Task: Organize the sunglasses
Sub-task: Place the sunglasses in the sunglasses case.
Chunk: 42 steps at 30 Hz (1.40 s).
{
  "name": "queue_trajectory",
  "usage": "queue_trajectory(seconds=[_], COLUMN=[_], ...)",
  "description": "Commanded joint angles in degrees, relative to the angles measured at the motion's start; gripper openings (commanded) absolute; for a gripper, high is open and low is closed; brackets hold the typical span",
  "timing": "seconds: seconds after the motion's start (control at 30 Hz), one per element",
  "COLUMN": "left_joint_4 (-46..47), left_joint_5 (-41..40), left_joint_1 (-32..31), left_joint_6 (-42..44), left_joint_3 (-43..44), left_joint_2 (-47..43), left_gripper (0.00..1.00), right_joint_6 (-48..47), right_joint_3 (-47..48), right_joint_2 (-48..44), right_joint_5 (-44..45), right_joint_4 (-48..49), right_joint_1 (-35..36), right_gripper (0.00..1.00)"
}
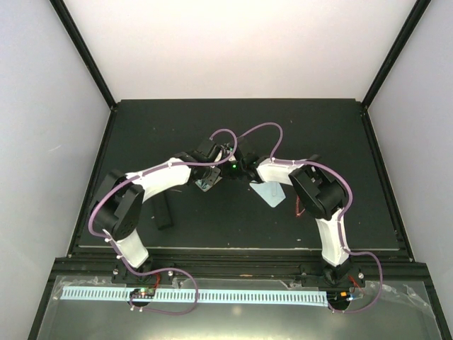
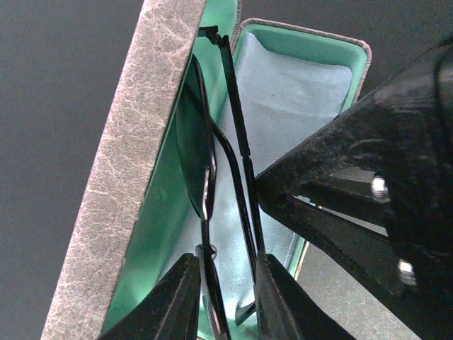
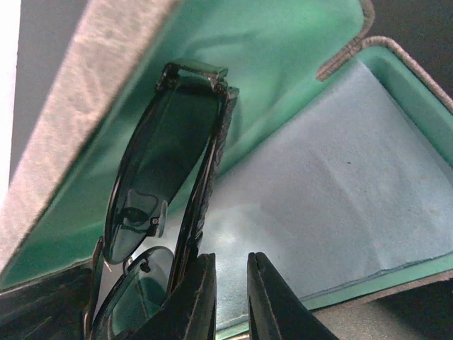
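The black sunglasses [image 2: 187, 142] are folded and stand on edge inside an open beige case [image 2: 134, 163] with green lining. A light blue cloth [image 2: 297, 106] lies under them in the case. My left gripper [image 2: 226, 262] straddles the folded pair, one finger against the front frame and the other against the temple arms. In the right wrist view the sunglasses [image 3: 163, 156] lean toward the raised lid [image 3: 283, 57]. My right gripper [image 3: 231, 256] hangs over the cloth [image 3: 340, 184] with a narrow empty gap, its left finger beside the temple arm. A thin red frame [image 1: 299, 207] peeks out by the right arm.
Both wrists meet over the case [image 1: 207, 183] at the middle of the dark table. A black oblong case [image 1: 164, 211] lies near the left arm. A second light blue cloth [image 1: 272, 193] lies flat under the right forearm.
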Motion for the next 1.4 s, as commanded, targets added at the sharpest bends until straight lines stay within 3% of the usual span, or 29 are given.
queue_trajectory(seconds=[0.0,0.63,0.8,1.13,1.37], left_joint_4=[-0.27,3.63,7.14,18.12,22.39], left_joint_5=[1.52,8.82,8.62,11.52,10.77], left_joint_1=[-0.34,-0.25,0.07,1.06,1.60], left_joint_6=[0.24,-6.90,-14.26,-29.46,-32.43], left_joint_3=[2.09,-2.50,-8.28,-25.63,-31.13], left_joint_2=[0.14,-9.47,-14.04,-28.55,-31.28], left_gripper=[0.23,0.40,0.43,0.56,0.52], right_joint_6=[1.12,2.29,0.77,-1.60,2.93], right_joint_3=[1.18,-6.37,-7.77,-8.61,-8.05], right_joint_2=[1.53,-5.56,-7.75,-6.74,-5.15], right_joint_5=[-0.17,7.79,8.16,0.45,-2.23], right_joint_4=[1.36,-1.32,-2.23,-0.13,2.00], right_joint_1=[0.14,0.16,0.15,0.20,0.20], right_gripper=[0.16,0.16,0.15,0.18,0.19])
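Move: My left fingers are just parting around a temple at the case's near end. The sunglasses' middle is about 4 cm ahead and 1 cm below, standing in the open case beside its lid; the case's middle is roughly 4 cm ahead, 1 cm right and 4 cm down. From my right hand, the sunglasses are about 3 cm left and 1 cm ahead. The light-blue cloth lies some 14 cm right and 7 cm back from my right hand. My left hand goes on opening to free the temple, rises nearly 5 cm, then pulls back about 7 cm towards my base, away from the sunglasses, sinking a little as it rolls some 35 degrees, left side down. My right hand keeps its fingers nearly shut beside the frame, eases right about 3.5 cm and down 1 cm, then back some 2 cm, drawing the frame towards the case's near-right rim. ##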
